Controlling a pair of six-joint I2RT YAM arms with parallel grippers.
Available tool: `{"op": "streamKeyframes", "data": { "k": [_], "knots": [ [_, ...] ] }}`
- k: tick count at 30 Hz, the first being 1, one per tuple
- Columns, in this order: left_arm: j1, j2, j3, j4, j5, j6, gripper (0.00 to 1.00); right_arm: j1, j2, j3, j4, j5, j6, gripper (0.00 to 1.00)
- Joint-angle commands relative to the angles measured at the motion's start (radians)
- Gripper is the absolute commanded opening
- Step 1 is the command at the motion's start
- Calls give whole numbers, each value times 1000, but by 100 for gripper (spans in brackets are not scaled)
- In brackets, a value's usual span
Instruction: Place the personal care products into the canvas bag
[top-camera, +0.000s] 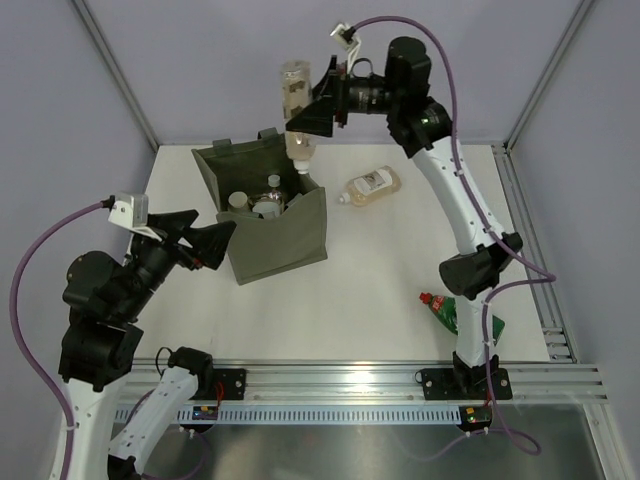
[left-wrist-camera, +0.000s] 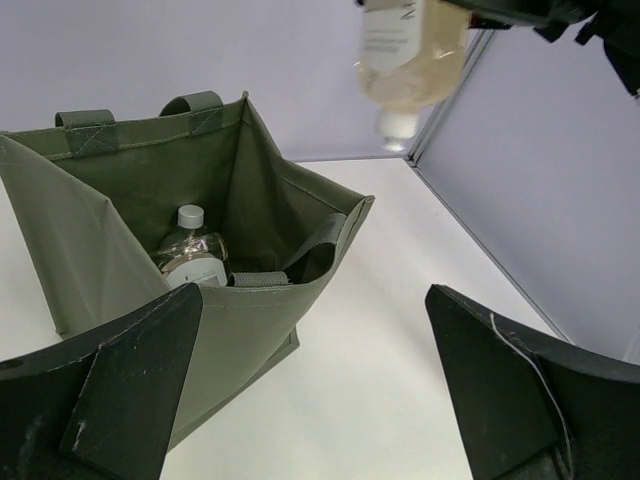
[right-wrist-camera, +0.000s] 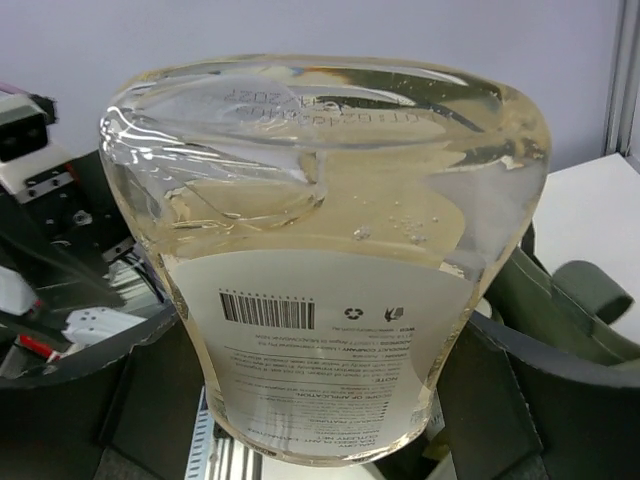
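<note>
My right gripper (top-camera: 303, 118) is shut on a translucent amber bottle (top-camera: 296, 100), held upside down with its white cap above the far rim of the olive canvas bag (top-camera: 285, 245). In the right wrist view the bottle (right-wrist-camera: 330, 250) fills the frame between the dark fingers (right-wrist-camera: 545, 400). The bag (left-wrist-camera: 250, 310) stands open, with a grey-capped bottle and a jar (left-wrist-camera: 190, 258) inside. The held bottle (left-wrist-camera: 405, 50) hangs above it. My left gripper (top-camera: 215, 223) is open and empty beside the bag's left side (left-wrist-camera: 315, 390). A second amber bottle (top-camera: 370, 185) lies on the table right of the bag.
A green bottle with a red cap (top-camera: 448, 310) lies by the right arm's base. The white table (top-camera: 370, 270) is bordered by a metal rail (top-camera: 360, 380) at the near edge and grey walls behind.
</note>
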Motion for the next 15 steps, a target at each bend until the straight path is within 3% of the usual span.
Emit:
{"op": "streamKeyframes", "data": {
  "k": [1, 6, 12, 15],
  "knots": [
    [0, -17, 43, 14, -27, 9, 99, 97, 88, 86, -97, 189, -155, 0],
    [0, -42, 35, -11, -52, 19, 99, 191, 96, 22, -133, 387, -381, 0],
    [0, -56, 26, -36, -60, 32, 99, 237, 67, -85, -206, 492, -640, 1],
    [0, -57, 14, -29, -58, 40, 99, 243, 76, -77, -255, 496, -715, 16]
  ]
}}
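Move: The right hand holds a clear bottle cap-down, fingers pointing left. The canvas bag's mouth lies about 12 cm to its left, 4 cm ahead and some 22 cm below. Inside are a silver-capped bottle roughly 9 cm left, 5 cm ahead, and a white-lidded jar 17 cm left, 4 cm ahead, both some 33 cm down; a lying bottle is 13 cm ahead, 15 cm right, 43 cm down. From the left hand the mouth is 21 cm ahead, 6 cm right, 15 cm below. Down some 20 cm and left about 9, the right hand swings over the canvas bag's near-right rim and into its mouth: the leftward part comes first, then it drops almost straight, easing off at the end. The wrist tips the fingers down by roughly 25 degrees, and they keep their hold on the cap-down bottle. ##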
